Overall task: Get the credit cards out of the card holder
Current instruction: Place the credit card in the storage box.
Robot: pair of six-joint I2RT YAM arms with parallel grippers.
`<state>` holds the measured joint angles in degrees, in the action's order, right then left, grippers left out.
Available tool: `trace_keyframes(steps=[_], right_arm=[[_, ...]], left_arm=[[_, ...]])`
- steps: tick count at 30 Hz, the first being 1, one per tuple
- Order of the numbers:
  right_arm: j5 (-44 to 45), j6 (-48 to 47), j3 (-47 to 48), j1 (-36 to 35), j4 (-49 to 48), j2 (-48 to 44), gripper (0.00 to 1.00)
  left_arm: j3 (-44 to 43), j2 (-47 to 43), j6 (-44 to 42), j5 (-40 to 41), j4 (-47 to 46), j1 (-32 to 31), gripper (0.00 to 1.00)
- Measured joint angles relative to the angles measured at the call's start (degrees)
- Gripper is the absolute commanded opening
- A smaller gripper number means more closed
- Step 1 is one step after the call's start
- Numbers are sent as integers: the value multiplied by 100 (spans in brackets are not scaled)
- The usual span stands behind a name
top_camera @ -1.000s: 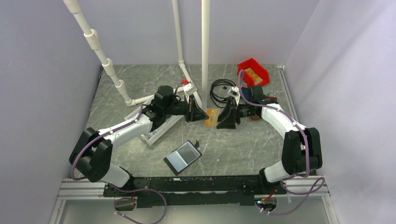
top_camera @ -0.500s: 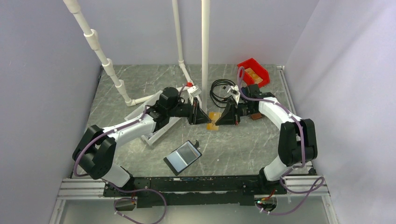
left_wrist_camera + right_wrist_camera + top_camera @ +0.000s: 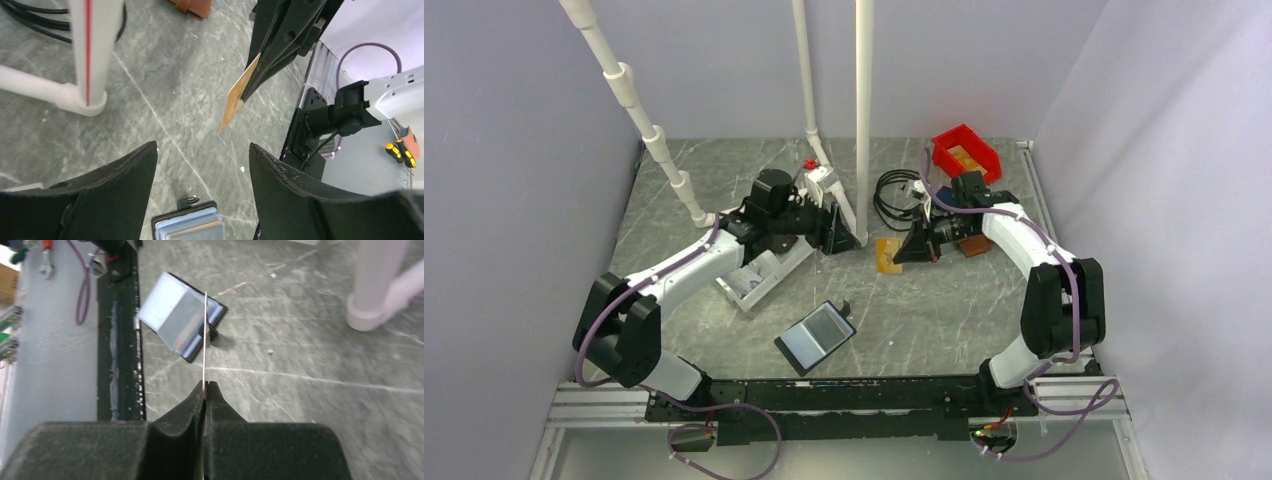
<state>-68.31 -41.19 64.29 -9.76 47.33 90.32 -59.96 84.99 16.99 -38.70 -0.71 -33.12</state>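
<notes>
The gold-tan credit card (image 3: 885, 254) hangs above the table's middle, pinched at one end by my right gripper (image 3: 900, 256), which is shut on it. The right wrist view shows this card (image 3: 205, 340) edge-on between the closed fingertips of the right gripper (image 3: 206, 385). My left gripper (image 3: 844, 238) stands open just left of the card and apart from it; in its own view the left gripper (image 3: 202, 147) is empty and the card (image 3: 239, 95) floats ahead. The black card holder (image 3: 815, 336) lies open near the front edge, with pale card edges showing in it (image 3: 189, 226).
White pipes (image 3: 862, 110) rise behind the left gripper. A black cable coil (image 3: 899, 195) and a red bin (image 3: 965, 152) sit at the back right. A brown wallet (image 3: 972, 248) lies under the right arm. A white tray (image 3: 759, 280) rests under the left forearm.
The left gripper has let go of the gold card, opened and drawn back to the left. The right gripper has shut on the card and now holds it alone.
</notes>
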Motion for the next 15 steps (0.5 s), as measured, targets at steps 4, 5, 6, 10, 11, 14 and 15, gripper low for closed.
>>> trace_keyframes(steps=[4, 5, 6, 10, 11, 14, 15], right_arm=[[402, -138, 98, 243, 83, -76, 0], [503, -133, 96, 339, 83, -127, 0], [595, -122, 90, 448, 70, -197, 0], [997, 66, 57, 968, -70, -531, 0], [1097, 125, 44, 1110, -129, -610, 0], [1499, 374, -55, 1534, -450, -850, 0], [1685, 457, -81, 1624, -551, -907, 0]], left_arm=[[-17, -129, -55, 142, 240, 173, 76], [-17, -162, -85, 199, 308, 192, 79], [-17, -190, -114, 262, 367, 210, 81], [-17, -356, -197, 584, 595, 280, 97], [-17, -400, -234, 651, 623, 293, 99], [-17, -603, -284, 981, 739, 321, 100], [-17, -680, -297, 1110, 774, 332, 100]])
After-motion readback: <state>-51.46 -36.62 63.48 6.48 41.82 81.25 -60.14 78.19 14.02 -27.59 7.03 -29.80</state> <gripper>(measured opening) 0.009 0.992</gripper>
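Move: The orange card is already pinched in the right hand's closed fingers. The red storage box it goes to lies roughly 28 cm ahead of this hand, 18 cm to its right and 13 cm below. Nearer on the table, some 15 cm below the hand, are the blue wallet, 19 cm ahead and 14 cm right, and the brown wallet, 10 cm ahead and 16 cm right. From the left hand the red box is about 26 cm ahead, 29 cm right. The orange card, still pinched and sticking out past the fingertips, is carried to the right and forward by the right hand, some 13 cm at nearly level height and speeding up, towards the red box. On the way the wrist swings about 30 degrees, mostly clockwise, fingertips dipping a little. The left hand, already clear of the card, backs off about 5 cm left and slightly forward, its fingers spreading wider. ##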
